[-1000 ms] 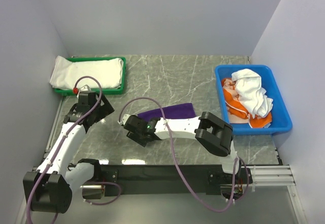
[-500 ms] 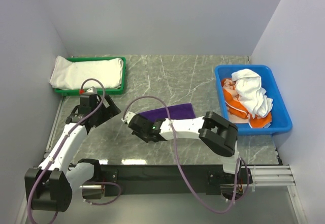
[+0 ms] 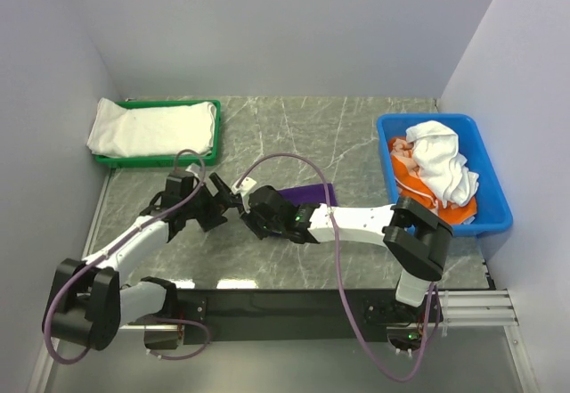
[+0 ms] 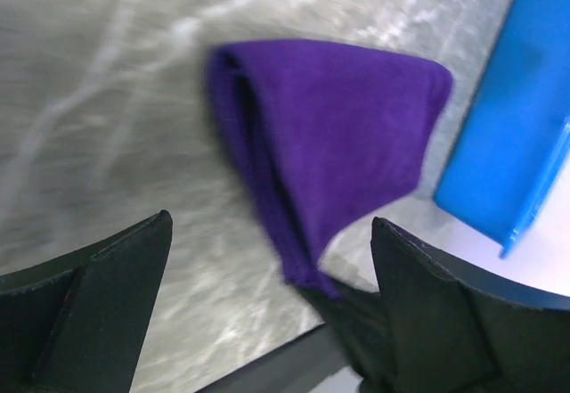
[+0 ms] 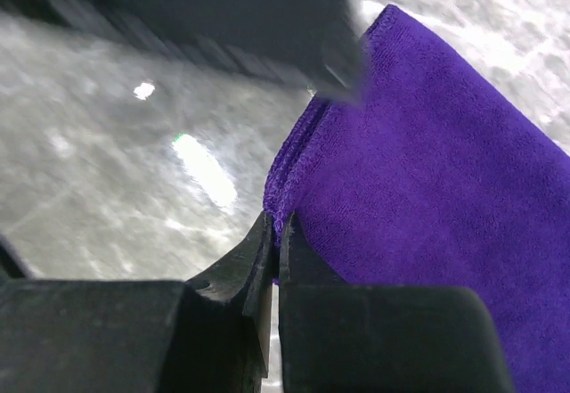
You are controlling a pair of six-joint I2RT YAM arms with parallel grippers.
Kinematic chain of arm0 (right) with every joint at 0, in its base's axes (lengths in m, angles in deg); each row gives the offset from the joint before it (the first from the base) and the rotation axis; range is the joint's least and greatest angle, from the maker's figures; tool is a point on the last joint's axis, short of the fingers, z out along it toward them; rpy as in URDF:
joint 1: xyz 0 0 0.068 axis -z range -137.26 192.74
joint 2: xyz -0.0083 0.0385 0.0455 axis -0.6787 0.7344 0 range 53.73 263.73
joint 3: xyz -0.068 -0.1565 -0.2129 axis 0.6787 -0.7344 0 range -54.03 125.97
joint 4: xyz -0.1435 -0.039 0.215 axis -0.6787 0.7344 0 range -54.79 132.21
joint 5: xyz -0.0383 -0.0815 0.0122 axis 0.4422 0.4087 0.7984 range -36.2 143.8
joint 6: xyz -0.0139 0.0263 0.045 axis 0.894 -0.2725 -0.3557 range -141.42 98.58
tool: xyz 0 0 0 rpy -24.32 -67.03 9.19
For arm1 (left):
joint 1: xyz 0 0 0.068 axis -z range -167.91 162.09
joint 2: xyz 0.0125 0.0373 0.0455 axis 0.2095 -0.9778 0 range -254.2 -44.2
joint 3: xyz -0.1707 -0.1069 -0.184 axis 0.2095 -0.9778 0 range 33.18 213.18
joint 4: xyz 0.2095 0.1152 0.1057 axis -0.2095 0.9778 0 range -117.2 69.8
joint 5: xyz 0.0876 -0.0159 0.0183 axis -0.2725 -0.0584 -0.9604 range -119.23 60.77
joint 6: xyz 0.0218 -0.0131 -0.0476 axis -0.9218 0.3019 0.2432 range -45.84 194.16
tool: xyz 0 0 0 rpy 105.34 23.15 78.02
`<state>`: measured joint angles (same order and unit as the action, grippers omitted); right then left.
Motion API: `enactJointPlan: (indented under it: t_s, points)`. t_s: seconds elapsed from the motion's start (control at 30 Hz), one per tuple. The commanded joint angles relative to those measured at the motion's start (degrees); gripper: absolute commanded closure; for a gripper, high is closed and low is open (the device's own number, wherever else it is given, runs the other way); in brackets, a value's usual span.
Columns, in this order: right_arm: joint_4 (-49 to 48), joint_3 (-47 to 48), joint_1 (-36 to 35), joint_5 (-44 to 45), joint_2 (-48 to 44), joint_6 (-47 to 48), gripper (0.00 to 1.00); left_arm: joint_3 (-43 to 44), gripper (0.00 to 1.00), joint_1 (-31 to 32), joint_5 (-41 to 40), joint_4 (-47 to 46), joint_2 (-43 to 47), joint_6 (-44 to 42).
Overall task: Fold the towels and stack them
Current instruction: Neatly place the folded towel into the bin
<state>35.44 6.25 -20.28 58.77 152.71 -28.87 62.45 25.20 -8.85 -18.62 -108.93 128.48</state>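
Note:
A purple towel (image 4: 338, 135) lies folded on the marble table; in the top view only a strip of it (image 3: 312, 193) shows beside the right arm. My right gripper (image 5: 278, 233) is shut on the towel's near edge (image 5: 427, 179); it also shows in the top view (image 3: 251, 208). My left gripper (image 4: 276, 322) is open and empty, its jaws wide apart on either side of the towel's near corner and close to the right gripper's tip (image 4: 356, 322). In the top view the left gripper (image 3: 230, 199) sits just left of the right one.
A green tray (image 3: 212, 135) at the back left holds a folded white towel (image 3: 151, 127). A blue bin (image 3: 492, 199) at the right holds crumpled white (image 3: 441, 157) and orange (image 3: 454, 213) towels. The bin's corner shows in the left wrist view (image 4: 517, 126).
My left arm has swung right from near the green tray to the towel's left end. My right gripper has moved a little to the right with the towel edge; less purple shows.

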Motion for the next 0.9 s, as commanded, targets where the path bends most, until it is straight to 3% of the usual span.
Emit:
enactJointPlan:
  t_s: [0.0, 0.33, 0.47, 0.63, 0.7, 0.73, 0.8, 0.83, 0.87]
  points:
    - [-5.1, -0.7, -0.1, -2.0, -1.2, -1.9, 1.0, -0.4, 0.01, 3.1, -0.1, -8.1, -2.3, 5.8]
    - [-7.3, -1.3, 0.0, -2.7, -0.4, -3.5, 1.0, -4.7, 0.02, 9.2, -7.2, -12.8, -8.6, 13.9]
    - [-7.4, -1.0, 0.1, -3.0, 0.5, -3.7, 1.0, -7.7, 0.09, 9.4, -7.2, -19.5, -10.7, 16.9]
    - [-8.1, -1.7, -0.1, -3.1, 0.3, -4.1, 1.0, -5.8, 0.4, 9.4, -7.8, -20.3, -14.5, 15.2]
    - [-8.2, -2.0, -0.1, -3.6, 0.1, -4.0, 1.0, -5.2, 0.59, 9.4, -8.3, -19.5, -14.4, 14.3]
    - [-8.2, -2.2, -0.1, -3.7, -0.2, -3.9, 0.94, -4.2, 0.65, 9.4, -8.7, -18.0, -14.1, 13.0]
    - [-8.7, -2.7, -0.2, -3.4, -1.1, -4.1, 0.64, -2.6, 0.79, 9.4, -9.7, -15.4, -13.8, 11.4]
    - [-8.7, -3.2, -0.2, -3.0, -2.1, -4.4, 0.43, -0.4, 0.85, 9.4, -10.4, -13.9, -13.9, 9.4]
    - [-8.3, -3.4, -0.2, -2.4, -2.8, -4.6, 0.34, 0.8, 0.9, 9.4, -11.1, -11.4, -13.9, 8.4]
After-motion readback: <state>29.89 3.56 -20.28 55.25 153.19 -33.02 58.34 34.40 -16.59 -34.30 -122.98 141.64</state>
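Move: The folded purple towel's lifted left edge lies about 4 cm to the left hand's right, level with it fore and aft, and 6 cm below; the towel's middle is some 16 cm right and 2 cm back. The green bin's middle sits roughly 19 cm left and 20 cm ahead. The right hand still pinches the near end of that edge, whose middle lies about 4 cm ahead, 1 cm left and 5 cm below. Left hand goes 4 cm right, then 5 cm down, pinching the purple towel's left edge as right fingers open. ##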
